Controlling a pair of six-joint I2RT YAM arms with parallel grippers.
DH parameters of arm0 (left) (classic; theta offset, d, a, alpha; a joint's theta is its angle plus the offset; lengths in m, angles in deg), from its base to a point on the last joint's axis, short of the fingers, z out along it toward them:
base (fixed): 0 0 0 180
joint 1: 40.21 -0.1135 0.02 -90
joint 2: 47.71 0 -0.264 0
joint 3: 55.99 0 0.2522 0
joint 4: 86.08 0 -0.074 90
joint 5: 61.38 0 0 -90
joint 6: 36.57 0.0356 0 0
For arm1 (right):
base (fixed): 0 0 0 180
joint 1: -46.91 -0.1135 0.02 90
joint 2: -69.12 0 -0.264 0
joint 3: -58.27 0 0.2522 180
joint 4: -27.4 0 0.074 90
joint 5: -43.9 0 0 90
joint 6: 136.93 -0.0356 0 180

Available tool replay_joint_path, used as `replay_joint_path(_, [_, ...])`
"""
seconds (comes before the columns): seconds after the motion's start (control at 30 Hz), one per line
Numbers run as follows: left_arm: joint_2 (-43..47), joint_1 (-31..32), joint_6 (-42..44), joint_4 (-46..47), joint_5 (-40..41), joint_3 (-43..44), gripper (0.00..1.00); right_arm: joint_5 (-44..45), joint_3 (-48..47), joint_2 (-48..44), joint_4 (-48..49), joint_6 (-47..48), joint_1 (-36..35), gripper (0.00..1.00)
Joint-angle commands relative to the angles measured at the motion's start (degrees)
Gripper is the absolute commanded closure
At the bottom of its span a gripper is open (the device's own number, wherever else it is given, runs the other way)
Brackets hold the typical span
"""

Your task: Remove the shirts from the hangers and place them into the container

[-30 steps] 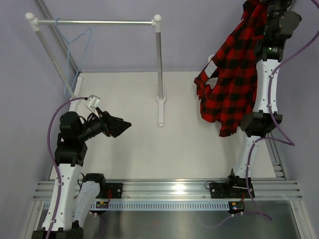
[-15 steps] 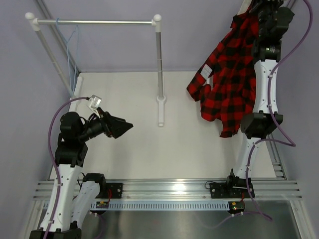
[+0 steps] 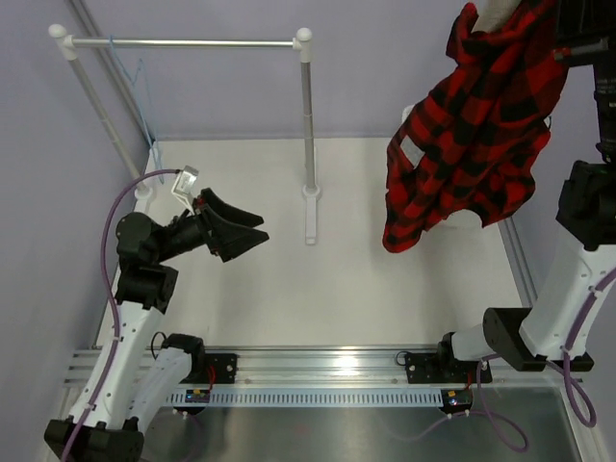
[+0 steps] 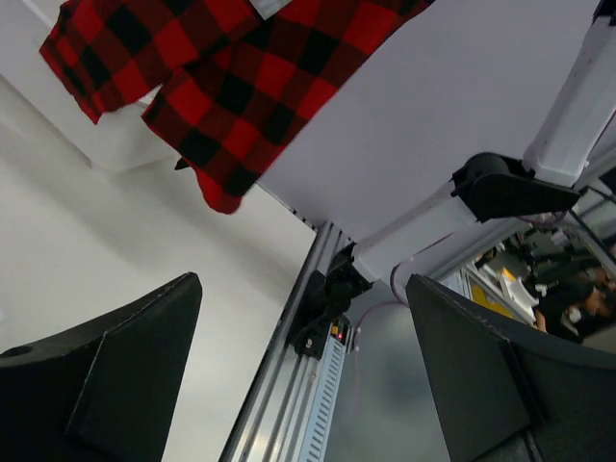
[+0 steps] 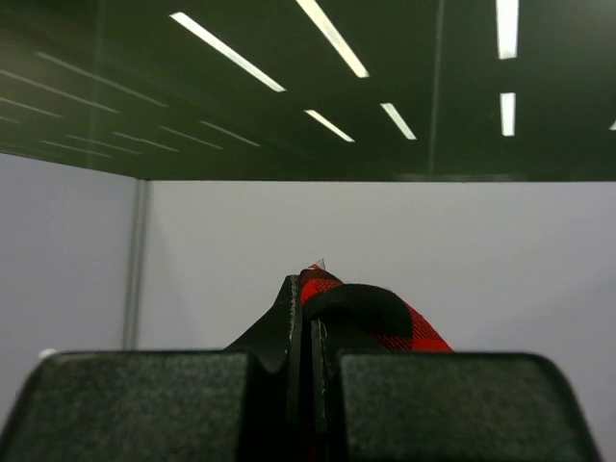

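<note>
The red-and-black checked shirt point(image 3: 472, 125) hangs in the air at the top right, over the table's far right side. In the right wrist view my right gripper point(image 5: 310, 308) is shut on a fold of the shirt point(image 5: 385, 322). My left gripper point(image 3: 252, 226) hovers at the left, open, jaws wide apart and empty, pointing right. The left wrist view shows the left gripper point(image 4: 303, 289) facing the shirt's lower hem point(image 4: 241, 77). The thin light-blue hanger point(image 3: 135, 91) hangs bare at the left end of the rack. A white edge point(image 3: 464, 219) under the shirt may be the container; the rest is hidden.
The white-and-silver clothes rack point(image 3: 183, 42) spans the back left, its right post point(image 3: 308, 125) standing mid-table on a white foot. The right arm point(image 3: 587, 202) rises along the right edge. A metal rail point(image 3: 327, 371) runs along the near edge.
My right arm has swung up and to the right, and the shirt has lifted and swayed with it. The left gripper's jaws have opened wider and it has shifted slightly right.
</note>
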Motion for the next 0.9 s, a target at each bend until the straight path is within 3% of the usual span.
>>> replay_joint_path(0.0, [-3.6, 5.7, 2.6, 4.8, -5.2, 3.6, 0.05, -9.3, 1.5, 1.5, -6.2, -9.1, -0.1, 1.00])
replay_joint_path(0.13, [-5.7, 13.0, 8.1, 4.4, -3.4, 4.7, 0.05, -12.4, 4.9, 0.5, -7.5, -12.9, -3.3, 1.00])
replay_joint_path(0.27, [-8.0, 16.8, 10.3, 6.3, -0.7, 3.5, 0.01, -11.0, 7.1, -0.8, -11.1, -10.0, -9.0, 1.00])
replay_joint_path(0.5, [-10.7, 19.7, 6.6, 23.6, -2.3, -2.0, 0.01, -11.3, 8.6, 0.2, -14.9, -11.2, -14.6, 1.00])
replay_joint_path(0.7, [-16.3, 24.5, 15.6, 17.0, 5.1, 0.8, 0.01, -9.0, 9.3, 0.6, -17.6, -10.8, -21.8, 1.00])
replay_joint_path(0.87, [-26.5, 31.8, 26.0, 11.7, 14.6, 9.6, 0.01, -8.1, 8.1, 1.3, -17.8, -13.2, -26.0, 1.00])
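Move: The shirt, held shut in the right gripper and hanging out over the container, has its middle about 30 cm to the left hand's right, 10 cm ahead and some 14 cm higher; the rack's right post stands about 20 cm ahead and 8 cm right, slightly lower. From the right hand, the waiting left gripper is roughly 34 cm left, 5 cm back and 42 cm below; the container is 19 cm ahead, 8 cm right and about 72 cm below. The shirt stays pinched in the right gripper, which dips back slightly, then carries it left about 16 cm and down some 14 cm towards the left hand, its fingers tipping down and swinging counter-clockwise. To meet it, the wide-open left gripper goes right about 12 cm, sinking a little and turning some 20 degrees clockwise, until its fingers come close beside the hanging cloth. ##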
